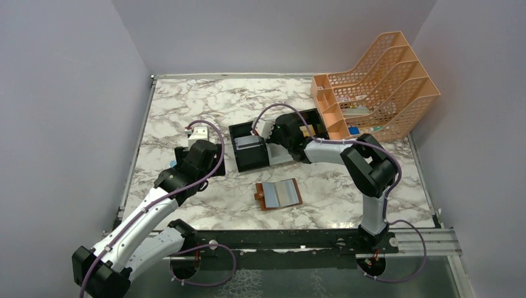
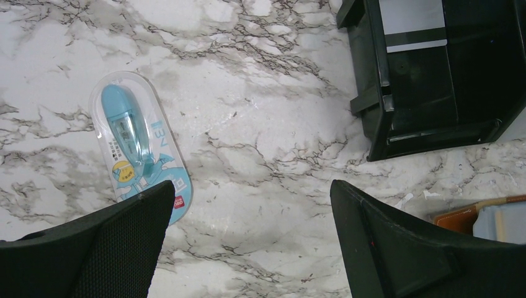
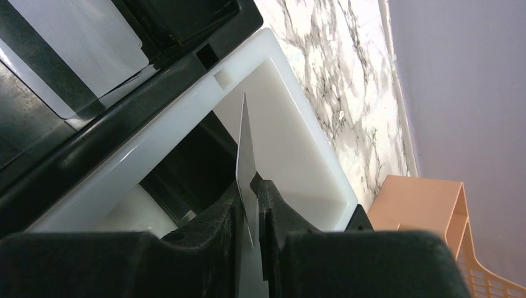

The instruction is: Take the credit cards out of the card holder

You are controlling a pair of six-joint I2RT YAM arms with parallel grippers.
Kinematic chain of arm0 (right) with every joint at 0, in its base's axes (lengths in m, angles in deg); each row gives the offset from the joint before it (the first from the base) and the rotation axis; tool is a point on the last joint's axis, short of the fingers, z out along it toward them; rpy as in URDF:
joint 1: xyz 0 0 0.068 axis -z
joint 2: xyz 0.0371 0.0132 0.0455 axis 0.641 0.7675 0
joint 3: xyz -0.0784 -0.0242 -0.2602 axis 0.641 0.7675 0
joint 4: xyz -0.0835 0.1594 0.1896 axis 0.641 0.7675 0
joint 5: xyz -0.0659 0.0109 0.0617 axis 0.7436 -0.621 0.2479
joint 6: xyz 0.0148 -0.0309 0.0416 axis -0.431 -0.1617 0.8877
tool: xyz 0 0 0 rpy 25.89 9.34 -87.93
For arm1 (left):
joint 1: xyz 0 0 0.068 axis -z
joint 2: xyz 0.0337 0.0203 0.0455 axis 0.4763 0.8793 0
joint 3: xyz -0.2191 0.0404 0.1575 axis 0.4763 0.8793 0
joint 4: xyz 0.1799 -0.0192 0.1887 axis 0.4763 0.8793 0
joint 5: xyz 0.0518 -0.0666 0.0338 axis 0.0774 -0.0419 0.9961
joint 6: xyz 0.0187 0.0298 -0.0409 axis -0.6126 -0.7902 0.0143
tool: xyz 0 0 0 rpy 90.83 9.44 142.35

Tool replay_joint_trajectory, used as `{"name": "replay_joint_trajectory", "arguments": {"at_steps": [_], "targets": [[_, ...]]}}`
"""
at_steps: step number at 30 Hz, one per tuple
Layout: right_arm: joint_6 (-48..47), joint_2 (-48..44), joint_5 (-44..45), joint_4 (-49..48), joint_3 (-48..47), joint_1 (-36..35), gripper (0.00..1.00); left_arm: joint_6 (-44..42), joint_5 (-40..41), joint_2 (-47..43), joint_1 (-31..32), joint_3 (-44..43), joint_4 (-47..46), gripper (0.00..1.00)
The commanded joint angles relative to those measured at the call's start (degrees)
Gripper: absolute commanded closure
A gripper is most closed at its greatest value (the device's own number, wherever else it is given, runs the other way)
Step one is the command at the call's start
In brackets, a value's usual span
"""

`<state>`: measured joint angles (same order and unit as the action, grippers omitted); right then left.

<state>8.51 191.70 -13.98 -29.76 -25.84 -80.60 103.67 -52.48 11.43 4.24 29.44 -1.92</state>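
The card holder point(image 1: 279, 194) lies open on the marble at front centre, brown leather with pale blue pockets; its corner point(image 2: 490, 218) shows in the left wrist view. My right gripper point(image 3: 251, 186) is shut on a thin pale credit card point(image 3: 245, 146), held edge-on over the white compartment point(image 3: 291, 136) of the black-and-white tray point(image 1: 251, 162). Another card point(image 3: 74, 49), pale with a dark stripe, lies flat in the tray's black compartment. My left gripper point(image 2: 251, 186) hangs open over bare marble left of the tray, with nothing between its fingers.
A blister pack with a blue correction tape point(image 2: 139, 146) lies on the marble to the left of the tray. An orange mesh file rack point(image 1: 378, 81) stands at the back right. Grey walls close in the table on three sides.
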Motion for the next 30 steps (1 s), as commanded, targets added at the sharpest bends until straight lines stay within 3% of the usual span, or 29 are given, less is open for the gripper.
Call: {"name": "replay_joint_trajectory", "arguments": {"at_steps": [1,9,30], "targets": [[-1.54,1.12,-2.37,1.9,-1.14,-0.4,0.82,-0.66,1.33,0.52,-0.26,-1.38,-0.25,0.01],[-2.59,0.41,-2.73,3.18,-0.37,-0.36,0.69,-0.94,0.51,1.74,-0.26,-1.55,-0.27,0.01],[2.98,-2.71,-6.58,4.3,-1.09,-0.3,0.6,-1.11,0.17,1.26,-0.26,-1.55,-0.21,0.01]]}}
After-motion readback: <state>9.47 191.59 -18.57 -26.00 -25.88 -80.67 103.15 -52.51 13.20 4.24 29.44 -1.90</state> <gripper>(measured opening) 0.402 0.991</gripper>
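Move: The right hand has a card standing edge-on between its slightly parted fingertips, over the white compartment. The dark card stack in there lies about 3 cm ahead, 1 cm left and 4 cm below. The silver card in the left black compartment is some 10 cm left and 1 cm ahead. The yellow card is about 9 cm right and 4 cm ahead, and the open card holder about 18 cm back, straight behind. From the left hand, the stack lies some 23 cm ahead and 22 cm right, well below. The right fingers let go of the card over the white compartment, spreading from nearly shut to a bit under half open. As they part, the hand sinks and draws back about 1.5 cm each way, edging slightly left late on, while the wrist tips about 5 degrees farther down. ##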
